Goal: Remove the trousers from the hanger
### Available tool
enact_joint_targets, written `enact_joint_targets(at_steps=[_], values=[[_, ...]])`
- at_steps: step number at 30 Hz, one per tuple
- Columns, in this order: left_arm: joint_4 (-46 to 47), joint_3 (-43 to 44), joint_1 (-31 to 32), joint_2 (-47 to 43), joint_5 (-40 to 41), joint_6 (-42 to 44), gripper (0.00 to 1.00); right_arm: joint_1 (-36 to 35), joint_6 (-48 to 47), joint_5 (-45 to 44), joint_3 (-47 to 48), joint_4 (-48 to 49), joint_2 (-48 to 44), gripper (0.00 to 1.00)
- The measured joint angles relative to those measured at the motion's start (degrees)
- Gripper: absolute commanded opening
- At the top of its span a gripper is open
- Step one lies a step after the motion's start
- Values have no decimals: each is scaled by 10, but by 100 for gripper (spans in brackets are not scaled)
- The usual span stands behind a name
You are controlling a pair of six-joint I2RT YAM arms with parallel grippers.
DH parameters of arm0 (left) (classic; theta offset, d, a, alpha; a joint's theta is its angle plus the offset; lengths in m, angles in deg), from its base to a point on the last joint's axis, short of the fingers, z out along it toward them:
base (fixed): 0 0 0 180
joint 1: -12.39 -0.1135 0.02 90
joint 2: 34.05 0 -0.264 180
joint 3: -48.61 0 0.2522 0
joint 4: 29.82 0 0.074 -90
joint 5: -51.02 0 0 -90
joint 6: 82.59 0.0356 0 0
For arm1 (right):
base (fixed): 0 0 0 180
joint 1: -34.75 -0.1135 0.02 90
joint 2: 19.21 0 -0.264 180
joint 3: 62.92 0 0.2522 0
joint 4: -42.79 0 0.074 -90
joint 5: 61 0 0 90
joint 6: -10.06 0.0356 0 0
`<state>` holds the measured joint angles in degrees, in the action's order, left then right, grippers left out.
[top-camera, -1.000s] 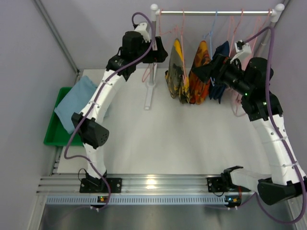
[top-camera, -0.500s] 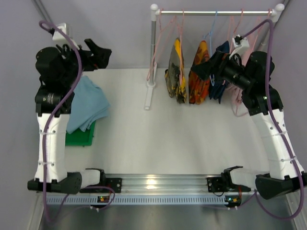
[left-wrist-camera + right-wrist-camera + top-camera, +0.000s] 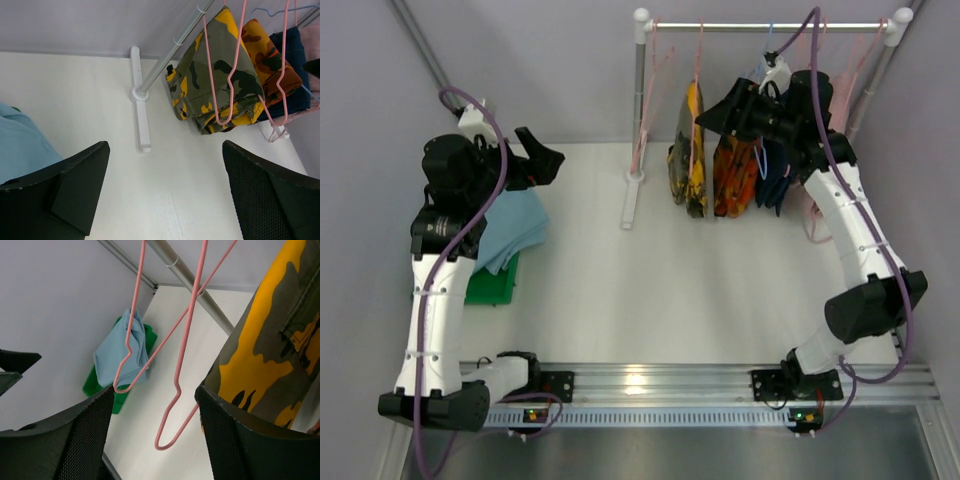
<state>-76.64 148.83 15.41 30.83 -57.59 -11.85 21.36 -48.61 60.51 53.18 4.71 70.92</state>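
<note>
The yellow trousers [image 3: 688,150] with dark blotches hang folded over a pink hanger [image 3: 701,60] on the rack rail [image 3: 770,26]. My right gripper [image 3: 708,118] is up beside them, open. In the right wrist view its jaws [image 3: 156,390] stand around the pink hanger [image 3: 176,400] that holds the trousers without touching it, and the yellow trousers [image 3: 270,350] brush the right finger. The light blue trousers [image 3: 515,228] lie off the rack on a green bin [image 3: 485,285]. My left gripper [image 3: 542,160] hovers open above them, holding nothing [image 3: 165,145].
An orange-red patterned pair [image 3: 735,170] and a navy pair [image 3: 775,175] hang right of the yellow one. Empty pink hangers [image 3: 648,95] hang near the rack's left post [image 3: 639,100]. The post's white foot [image 3: 140,110] lies on the table.
My left arm pulled back from the rack to the left side above the bin. My right gripper reached left past the orange pair to the yellow pair, jaws narrowing.
</note>
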Motion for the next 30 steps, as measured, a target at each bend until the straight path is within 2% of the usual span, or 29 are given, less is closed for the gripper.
enact_joint_targets(at_steps=[6, 14, 20, 23, 25, 30], values=[[0, 0, 0, -1, 0, -8, 99, -5, 33, 15, 31, 36, 73, 64], [0, 0, 0, 4, 0, -11, 99, -27, 52, 21, 45, 60, 126, 60], [1, -1, 0, 9, 0, -16, 99, -39, 73, 25, 47, 94, 143, 52], [1, -7, 0, 11, 0, -17, 99, -39, 85, 28, 47, 110, 151, 45], [1, -10, 0, 13, 0, -18, 99, -39, 96, 33, 47, 122, 156, 36], [1, -13, 0, 17, 0, -19, 99, -39, 130, 53, 50, 153, 165, 29]])
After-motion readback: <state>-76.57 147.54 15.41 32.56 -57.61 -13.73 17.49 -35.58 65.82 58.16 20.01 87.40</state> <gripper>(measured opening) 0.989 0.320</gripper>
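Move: The near end of the camo trousers' pink hanger is about 5 cm ahead of the right hand, some 5 cm to its left and 4 cm below. The camo trousers hang about 14 cm ahead, 3 cm left and 10 cm below; the rust trousers some 12 cm ahead, 8 cm right and 11 cm below. An empty hanger is roughly 8 cm ahead, 12 cm left. From the left hand, the camo hanger's end lies about 14 cm ahead and 32 cm right. The near wire of the camo trousers' hanger comes between the right fingertips as that hand reaches about 6 cm forward and 7 cm left, mostly forward at first, then left, sinking some 4 cm on the way. The half-open fingers narrow around the wire to about a third open, with the wrist rolling about 10 degrees; a firm grip isn't visible yet. ##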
